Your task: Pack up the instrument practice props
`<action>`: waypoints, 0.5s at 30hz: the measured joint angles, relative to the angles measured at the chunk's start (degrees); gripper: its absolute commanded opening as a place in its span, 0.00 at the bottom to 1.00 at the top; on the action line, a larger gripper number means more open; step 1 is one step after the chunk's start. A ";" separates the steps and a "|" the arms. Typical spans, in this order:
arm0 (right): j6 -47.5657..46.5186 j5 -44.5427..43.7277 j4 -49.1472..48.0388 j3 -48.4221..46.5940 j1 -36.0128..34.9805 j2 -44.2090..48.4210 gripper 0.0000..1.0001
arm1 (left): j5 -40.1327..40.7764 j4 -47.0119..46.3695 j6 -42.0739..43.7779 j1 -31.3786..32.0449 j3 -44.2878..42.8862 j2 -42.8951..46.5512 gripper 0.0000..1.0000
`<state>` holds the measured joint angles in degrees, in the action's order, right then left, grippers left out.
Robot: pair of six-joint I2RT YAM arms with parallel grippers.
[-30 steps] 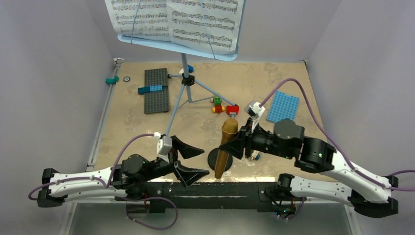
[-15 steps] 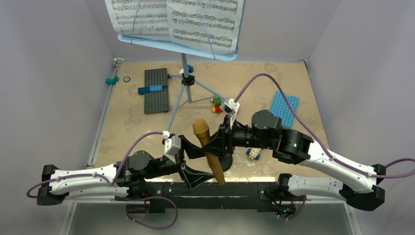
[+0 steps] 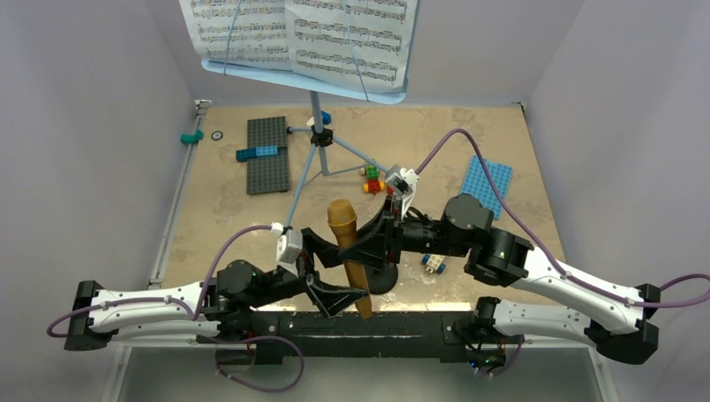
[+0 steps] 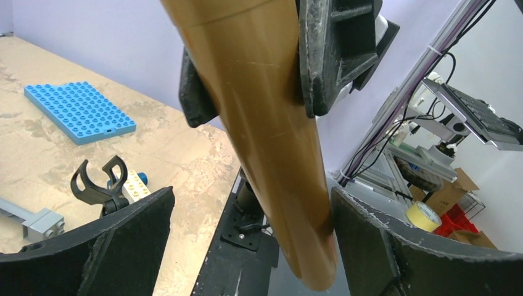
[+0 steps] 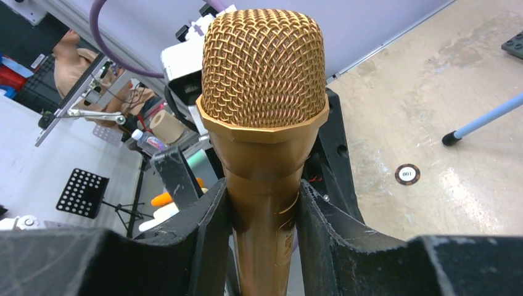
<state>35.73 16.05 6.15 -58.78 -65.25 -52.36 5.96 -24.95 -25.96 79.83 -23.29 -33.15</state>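
Note:
My right gripper is shut on the gold-brown toy microphone just below its mesh head, holding it tilted above the table's near edge. The grip shows close up in the right wrist view: right gripper, microphone. My left gripper stands open around the handle's lower end. One left finger lies close to the handle; the other is well apart. The black round-base mic stand sits partly hidden behind the right gripper, its clip empty. The light-blue music stand holds sheet-music pages at the back.
A grey baseplate with blue bricks lies back left, a blue baseplate back right. Coloured bricks sit by a tripod leg, and a white-and-blue brick lies near the mic stand. Lilac walls close three sides.
My right arm has carried the microphone left off the mic stand and tilted it. My left gripper has barely moved, and the handle now hangs between its open fingers.

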 measured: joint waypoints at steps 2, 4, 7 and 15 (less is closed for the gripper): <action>0.33 0.02 -1.40 0.28 -0.13 -0.46 0.00 | -0.39 -1.20 0.00 0.02 -0.15 -1.55 0.99; 0.37 0.00 -2.38 0.46 -0.42 -0.55 0.00 | -0.87 -2.25 0.00 0.02 -0.42 -2.80 0.95; 0.66 -0.02 -4.37 1.14 -0.85 -0.48 0.00 | -1.79 -4.20 0.02 0.07 -0.66 -3.96 0.77; -1.95 -0.22 -7.37 2.97 -1.18 0.31 0.32 | -3.67 -3.67 -1.99 0.31 -1.66 -4.83 0.00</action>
<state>33.78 15.84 -1.21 -55.81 -66.43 -52.05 2.28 -28.62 -27.94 80.14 -24.95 -37.98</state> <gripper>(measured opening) 0.418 0.358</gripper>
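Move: The microphone, gripped below its head by the right fingers, has its middle about 2 cm ahead, 2 cm right and 3 cm above the left hand; from the right hand that middle is level sideways, roughly 2 cm back and 3 cm below. From the left hand, the microphone stand is some 8 cm ahead, 8 cm right and 20 cm below, and the toy car about 12 cm ahead, 22 cm right and 29 cm below. Bring the open left gripper about 1.5 cm to the right along both sides of the microphone's lower handle, easing it back about 1 cm and slightly up to centre the handle, then close the fingers to pinch it. Keep the right fingers' hold under the head, with that hand nearly in place. ##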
